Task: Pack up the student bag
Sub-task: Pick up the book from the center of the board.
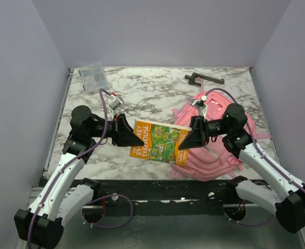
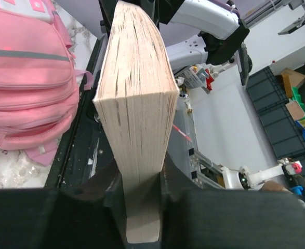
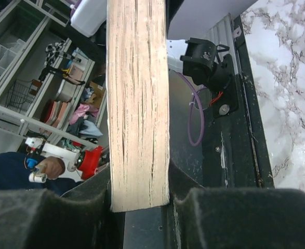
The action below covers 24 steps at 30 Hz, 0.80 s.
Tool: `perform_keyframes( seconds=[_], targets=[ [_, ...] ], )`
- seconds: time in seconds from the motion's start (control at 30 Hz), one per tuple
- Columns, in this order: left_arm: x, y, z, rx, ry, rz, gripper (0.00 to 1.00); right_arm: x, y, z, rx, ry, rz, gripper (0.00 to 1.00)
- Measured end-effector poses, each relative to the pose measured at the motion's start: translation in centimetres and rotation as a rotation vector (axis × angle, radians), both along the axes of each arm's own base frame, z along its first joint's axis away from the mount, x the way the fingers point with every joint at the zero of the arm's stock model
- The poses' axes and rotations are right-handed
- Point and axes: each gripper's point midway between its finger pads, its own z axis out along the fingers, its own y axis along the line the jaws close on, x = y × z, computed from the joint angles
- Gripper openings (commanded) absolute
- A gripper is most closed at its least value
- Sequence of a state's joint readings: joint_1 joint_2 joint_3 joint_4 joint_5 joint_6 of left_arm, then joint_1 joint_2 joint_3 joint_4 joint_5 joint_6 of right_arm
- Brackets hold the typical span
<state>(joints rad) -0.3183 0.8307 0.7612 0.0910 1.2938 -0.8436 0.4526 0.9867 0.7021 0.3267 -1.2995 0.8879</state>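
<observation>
A thick paperback book [image 1: 160,141] with an orange and green cover hangs above the table's near middle, held at both ends. My left gripper [image 1: 136,136] is shut on its left end. In the left wrist view the cream page block [image 2: 136,104] is pinched in the left gripper [image 2: 142,207]. My right gripper [image 1: 182,140] is shut on the right end, and the right wrist view shows the pages [image 3: 138,104] clamped in the right gripper [image 3: 139,202]. The student bag [image 1: 214,155], pink, lies flat at the right under my right arm; the left wrist view shows the bag's [image 2: 27,78] grey-trimmed pockets.
A clear plastic pouch [image 1: 94,76] lies at the back left corner of the marble table [image 1: 152,93]. A black handled tool [image 1: 204,78] lies at the back right. Grey walls close the table on three sides.
</observation>
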Motion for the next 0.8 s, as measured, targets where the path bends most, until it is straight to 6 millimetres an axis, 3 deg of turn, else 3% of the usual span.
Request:
perform_keyframes(
  seconds=[0.2, 0.3, 0.4, 0.57, 0.7, 0.8],
  targets=[
    [0.3, 0.0, -0.8, 0.001, -0.003, 0.028, 0.0, 1.7, 0.6, -2.0, -0.072, 0.076, -0.035, 0.49],
    [1.8, -0.1, -2.0, 0.038, 0.008, 0.144, 0.0, 4.4, 1.3, -3.9, -0.145, 0.104, -0.156, 0.62],
    [4.4, 0.7, -4.5, 0.136, 0.027, 0.351, 0.0, 6.8, 1.3, -7.1, -0.253, 0.135, -0.285, 0.73],
    [7.5, 4.9, -7.6, 0.324, 0.012, 0.731, 0.0, 8.8, -0.4, -11.3, -0.449, 0.164, -0.468, 0.77],
    [8.8, 9.3, -7.5, 0.394, -0.06, 1.001, 0.0, 10.0, -1.8, -12.9, -0.581, 0.128, -0.58, 0.73],
    [9.3, 11.7, -6.9, 0.422, -0.097, 1.139, 0.0, 9.7, -1.5, -13.6, -0.698, 0.06, -0.629, 0.7]
  ],
)
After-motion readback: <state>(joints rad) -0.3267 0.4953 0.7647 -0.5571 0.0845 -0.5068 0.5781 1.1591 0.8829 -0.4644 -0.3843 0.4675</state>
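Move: The book is already pinched at both ends: its middle lies about 8 cm to the right of my left hand and 8 cm to the left of my right, level with both. From my right hand the pink bag's middle is roughly 16 cm ahead, 17 cm to the right and 24 cm down, with the black clamp beyond it, some 52 cm ahead, 16 cm right and 28 cm down. The bag lies about 34 cm to the right of my left hand, 16 cm ahead and 27 cm below. My right hand opens and lets go of its end of the book, sinking about 14 cm and going 10 cm forward towards the bag, its fingers tipping down and turning clockwise. My left hand keeps its pinch and carries the book away alone, forward and down first, then left over the bare tabletop, swinging about 65 degrees counter-clockwise until its fingers point mostly forward. ##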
